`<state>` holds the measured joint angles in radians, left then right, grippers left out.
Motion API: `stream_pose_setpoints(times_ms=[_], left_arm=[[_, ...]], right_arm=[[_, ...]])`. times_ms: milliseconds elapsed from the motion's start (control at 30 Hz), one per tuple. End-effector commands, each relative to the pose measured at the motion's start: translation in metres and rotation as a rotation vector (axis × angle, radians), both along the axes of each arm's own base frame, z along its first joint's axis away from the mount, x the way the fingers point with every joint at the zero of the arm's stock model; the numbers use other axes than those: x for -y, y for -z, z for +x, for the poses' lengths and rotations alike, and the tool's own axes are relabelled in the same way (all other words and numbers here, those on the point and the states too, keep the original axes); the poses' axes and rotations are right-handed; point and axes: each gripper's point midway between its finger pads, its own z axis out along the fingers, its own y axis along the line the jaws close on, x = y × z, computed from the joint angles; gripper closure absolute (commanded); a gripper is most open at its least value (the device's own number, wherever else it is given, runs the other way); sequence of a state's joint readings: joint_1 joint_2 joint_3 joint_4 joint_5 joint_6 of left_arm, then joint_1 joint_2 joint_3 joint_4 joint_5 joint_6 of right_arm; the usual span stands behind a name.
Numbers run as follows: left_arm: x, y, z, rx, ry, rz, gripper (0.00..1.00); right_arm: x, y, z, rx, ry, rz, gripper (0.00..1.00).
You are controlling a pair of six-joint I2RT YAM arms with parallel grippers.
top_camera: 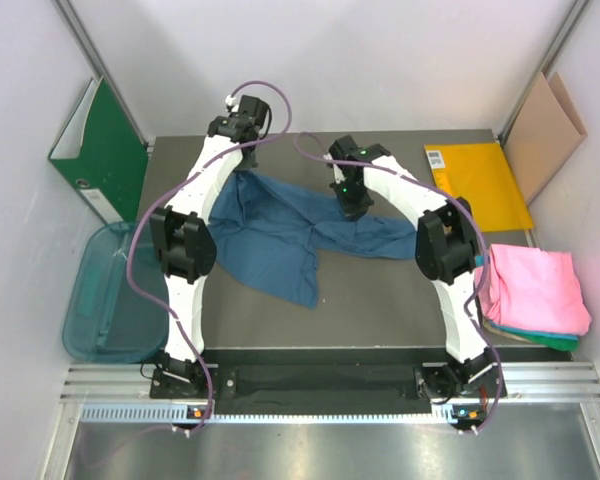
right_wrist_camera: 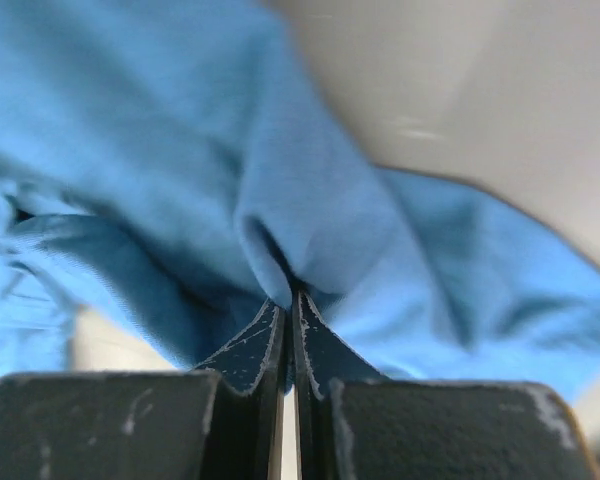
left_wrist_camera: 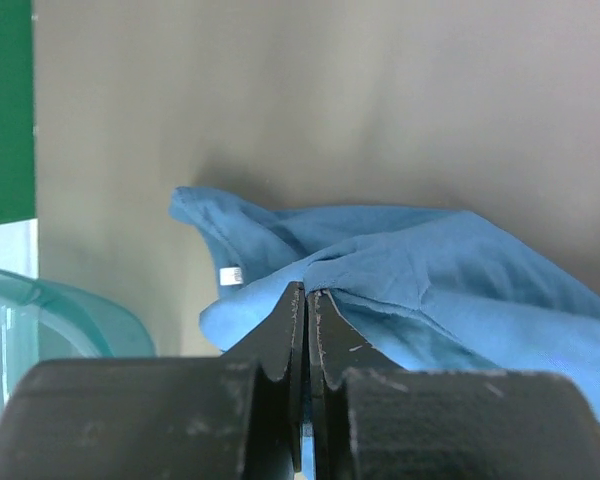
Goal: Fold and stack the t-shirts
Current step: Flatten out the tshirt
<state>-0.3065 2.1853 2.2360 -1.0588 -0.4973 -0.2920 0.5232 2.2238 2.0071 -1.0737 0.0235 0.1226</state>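
A dark blue t-shirt point(top_camera: 280, 235) lies crumpled and spread across the middle of the table. My left gripper point(top_camera: 242, 160) is shut on its far left edge; the wrist view shows cloth point(left_wrist_camera: 430, 290) pinched at the fingertips point(left_wrist_camera: 306, 290). My right gripper point(top_camera: 352, 205) is shut on the shirt's upper right part, with a fold of blue cloth point(right_wrist_camera: 310, 230) bunched at its tips point(right_wrist_camera: 290, 295). A folded pink t-shirt point(top_camera: 535, 285) rests on a teal-green one point(top_camera: 540, 340) at the right edge.
A green binder point(top_camera: 100, 160) leans at the back left, above a clear teal tub point(top_camera: 110, 300). A yellow envelope point(top_camera: 480, 180) and a brown cardboard sheet point(top_camera: 542, 135) sit at the back right. The grey tabletop point(top_camera: 380, 300) shows between the arms.
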Motion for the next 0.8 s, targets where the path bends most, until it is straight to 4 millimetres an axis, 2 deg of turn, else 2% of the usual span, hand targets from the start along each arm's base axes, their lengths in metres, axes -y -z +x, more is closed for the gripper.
stream_pose_setpoints(times_ms=[0,33,100,133,200,233,300,333,367,400,467,500,533,567,600,633,667,733,767], left_arm=[[-0.027,-0.028,-0.005,0.054,-0.066,0.051,1.0],[-0.029,-0.028,-0.005,0.054,-0.07,0.052,1.0],[-0.031,-0.029,-0.004,0.059,-0.076,0.05,1.0],[-0.028,-0.029,-0.003,0.058,-0.066,0.04,1.0],[-0.025,-0.025,-0.002,0.052,-0.058,0.027,1.0],[-0.024,-0.024,-0.002,0.048,-0.057,0.018,1.0],[-0.015,-0.019,-0.001,0.04,-0.043,-0.02,1.0],[-0.012,-0.016,-0.002,0.032,-0.036,-0.034,1.0],[-0.008,-0.014,-0.002,0.025,-0.025,-0.052,1.0],[-0.007,-0.011,-0.002,0.021,-0.026,-0.057,1.0],[-0.004,-0.008,-0.003,0.01,-0.02,-0.065,1.0],[-0.004,-0.007,-0.004,0.008,-0.022,-0.066,1.0],[-0.003,-0.005,-0.005,0.005,-0.022,-0.068,1.0],[-0.003,-0.003,-0.005,0.002,-0.023,-0.074,1.0],[0.0,-0.004,-0.005,0.006,-0.017,-0.082,1.0],[0.001,-0.001,-0.005,0.0,-0.013,-0.084,1.0],[0.002,0.0,-0.005,-0.005,-0.01,-0.086,1.0],[0.004,0.002,-0.005,-0.007,-0.006,-0.09,1.0],[0.004,0.004,-0.005,-0.012,0.0,-0.087,1.0]], right_arm=[[0.051,-0.089,0.025,0.263,0.112,-0.054,1.0],[0.069,-0.106,0.033,0.328,0.165,-0.07,1.0],[0.083,-0.114,0.051,0.406,0.224,-0.068,1.0],[0.099,-0.113,0.061,0.432,0.269,-0.096,1.0],[0.11,-0.108,0.081,0.479,0.307,-0.128,1.0],[0.122,-0.091,0.092,0.471,0.34,-0.181,1.0],[0.127,-0.082,0.112,0.492,0.364,-0.198,0.65],[0.13,-0.06,0.119,0.458,0.356,-0.23,0.55],[0.129,-0.067,0.127,0.48,0.359,-0.235,0.38],[0.129,-0.065,0.129,0.478,0.354,-0.238,0.29],[0.126,-0.076,0.127,0.498,0.362,-0.207,0.13],[0.125,-0.082,0.123,0.51,0.354,-0.194,0.09],[0.12,-0.104,0.117,0.55,0.347,-0.158,0.03],[0.118,-0.097,0.111,0.538,0.327,-0.145,0.0],[0.115,-0.101,0.106,0.539,0.313,-0.119,0.01],[0.111,-0.114,0.098,0.551,0.305,-0.075,0.0],[0.109,-0.106,0.091,0.53,0.289,-0.062,0.0],[0.103,-0.115,0.079,0.525,0.271,-0.008,0.0],[0.101,-0.114,0.074,0.51,0.262,0.009,0.0]])
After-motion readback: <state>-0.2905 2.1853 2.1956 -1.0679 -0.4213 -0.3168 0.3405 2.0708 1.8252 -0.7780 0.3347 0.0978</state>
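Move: My right hand has a fold of the blue t-shirt pinched low over its middle. The spot to fling it to is about 8 cm ahead and 8 cm to the right. The shirt's right end lies some 15 cm right and 5 cm back, its near flap roughly 15 cm left and 16 cm back, and the yellow folder about 30 cm right, 8 cm ahead. From my raised left hand, that spot is around 33 cm right, level forward and 13 cm below. With my right hand I fling the pinched fold up, forward and to the right, about 12 cm out and 10 cm up, fingertips swinging outward some 25 degrees. Near the top I open wide and let go, then sink past the far edge and draw back about 4 cm. My left hand keeps its pinch on the raised far-left part, sinking about 2 cm late. ##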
